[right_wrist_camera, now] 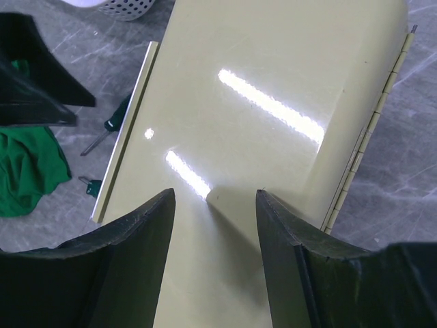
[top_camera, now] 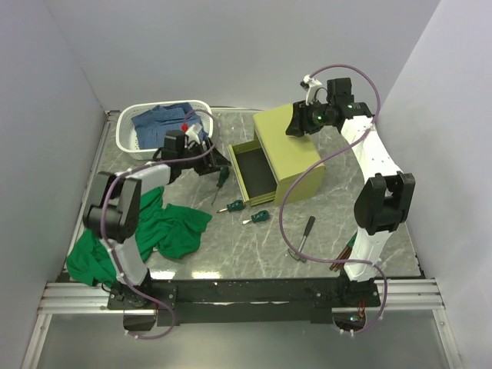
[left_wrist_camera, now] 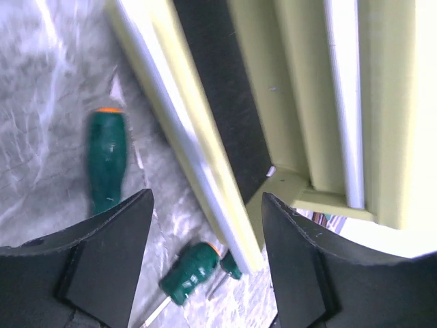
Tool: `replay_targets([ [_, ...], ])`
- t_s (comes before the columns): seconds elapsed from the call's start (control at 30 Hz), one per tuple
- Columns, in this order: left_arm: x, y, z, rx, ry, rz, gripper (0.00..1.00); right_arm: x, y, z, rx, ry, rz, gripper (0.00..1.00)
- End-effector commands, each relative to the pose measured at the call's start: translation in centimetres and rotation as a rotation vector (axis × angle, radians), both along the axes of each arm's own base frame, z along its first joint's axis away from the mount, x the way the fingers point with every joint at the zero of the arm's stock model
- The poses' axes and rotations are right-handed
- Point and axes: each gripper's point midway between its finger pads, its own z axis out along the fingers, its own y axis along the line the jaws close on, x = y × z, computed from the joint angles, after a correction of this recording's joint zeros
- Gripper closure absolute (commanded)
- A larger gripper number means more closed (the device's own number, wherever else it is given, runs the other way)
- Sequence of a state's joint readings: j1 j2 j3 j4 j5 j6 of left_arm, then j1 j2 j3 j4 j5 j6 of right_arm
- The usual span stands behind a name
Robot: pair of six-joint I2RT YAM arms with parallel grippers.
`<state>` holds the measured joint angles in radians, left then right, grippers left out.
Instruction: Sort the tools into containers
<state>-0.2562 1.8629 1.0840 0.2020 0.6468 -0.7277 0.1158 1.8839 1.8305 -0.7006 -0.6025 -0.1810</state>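
The olive-yellow tool chest (top_camera: 296, 142) stands at the back centre with one drawer (top_camera: 254, 173) pulled out towards the left. My left gripper (top_camera: 215, 164) hangs open and empty beside the olive-yellow drawer front (left_wrist_camera: 181, 123). A long green-handled screwdriver (top_camera: 221, 181) (left_wrist_camera: 107, 157) lies on the table just under it. Two stubby screwdrivers (top_camera: 233, 206) (top_camera: 260, 218) lie nearer the front; in the left wrist view both show between the fingers. A black-handled hammer (top_camera: 305, 237) lies front right. My right gripper (top_camera: 296, 123) (right_wrist_camera: 215, 195) is open above the chest's lid (right_wrist_camera: 273, 82), holding nothing.
A white lattice basket (top_camera: 127, 134) with blue cloth stands at the back left. A green cloth (top_camera: 165, 231) is heaped by the left arm's base. A purple cable (top_camera: 283, 207) loops down in front of the chest. Walls close in the table on three sides.
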Motion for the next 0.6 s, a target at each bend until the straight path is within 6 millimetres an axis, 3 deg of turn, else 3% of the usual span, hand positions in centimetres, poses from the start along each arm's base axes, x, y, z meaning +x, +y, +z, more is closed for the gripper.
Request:
replay_targets([
  [0.0, -1.0, 1.3, 4.7, 0.066, -0.178, -0.027, 0.3, -0.8, -1.4, -1.5, -0.064, 0.058, -0.043, 0.41],
  [0.17, -2.8, 2.0, 9.0, 0.107, -0.336, -0.071, 0.29, -1.4, -2.9, 1.3, -0.115, -0.032, -0.08, 0.4],
  [0.2, -3.1, 2.3, 9.4, 0.126, -0.355, -0.077, 0.3, -2.4, -3.5, 3.0, -0.125, -0.076, -0.081, 0.4],
  [0.23, -3.5, 2.6, 10.3, 0.145, -0.391, -0.082, 0.3, -3.3, -4.5, 2.5, -0.142, -0.066, -0.082, 0.41],
  [0.27, -4.0, 3.0, 9.8, 0.187, -0.413, -0.101, 0.3, -4.9, -4.5, 2.6, -0.164, -0.089, 0.008, 0.41],
  [0.3, -4.2, 3.2, 9.9, 0.203, -0.434, -0.102, 0.3, -6.8, -4.7, 4.4, -0.19, -0.159, 0.065, 0.41],
  [0.33, -4.5, 3.5, 10.4, 0.214, -0.462, -0.097, 0.3, -9.0, -4.8, 2.3, -0.229, -0.145, 0.144, 0.41],
  [0.37, -5.0, 4.1, 9.1, 0.241, -0.432, -0.09, 0.3, -10.7, -5.3, 1.2, -0.321, -0.221, 0.288, 0.4],
  [0.4, -5.2, 4.3, 8.9, 0.249, -0.435, -0.082, 0.3, -12.8, -5.5, 2.0, -0.359, -0.297, 0.338, 0.39],
  [0.43, -5.5, 4.5, 8.8, 0.248, -0.438, -0.081, 0.3, -14.7, -6.0, -1.2, -0.438, -0.318, 0.485, 0.38],
  [0.5, -5.6, 4.6, 8.6, 0.236, -0.461, -0.076, 0.3, -20.5, -6.9, -5.2, -0.504, -0.24, 0.708, 0.39],
  [0.57, -5.4, 5.0, 8.3, 0.245, -0.465, -0.072, 0.3, -23.3, -7.2, -7.4, -0.58, -0.249, 0.923, 0.41],
])
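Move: The long screwdriver lies some 9 cm below the left hand and about 3 cm back, neither left nor right. From that hand the open drawer is roughly 11 cm right and 1 cm back, and the nearer stubby screwdriver 4 cm right and 10 cm back. For the right hand, the hammer lies about 28 cm straight back and 21 cm below; the tool bundle is 33 cm back and 13 cm right, the cabinet 3 cm left and 3 cm back. Right hand sweeps 15 cm back towards the hammer; left rises about 10 cm, drawing back-left, then starts dipping. ##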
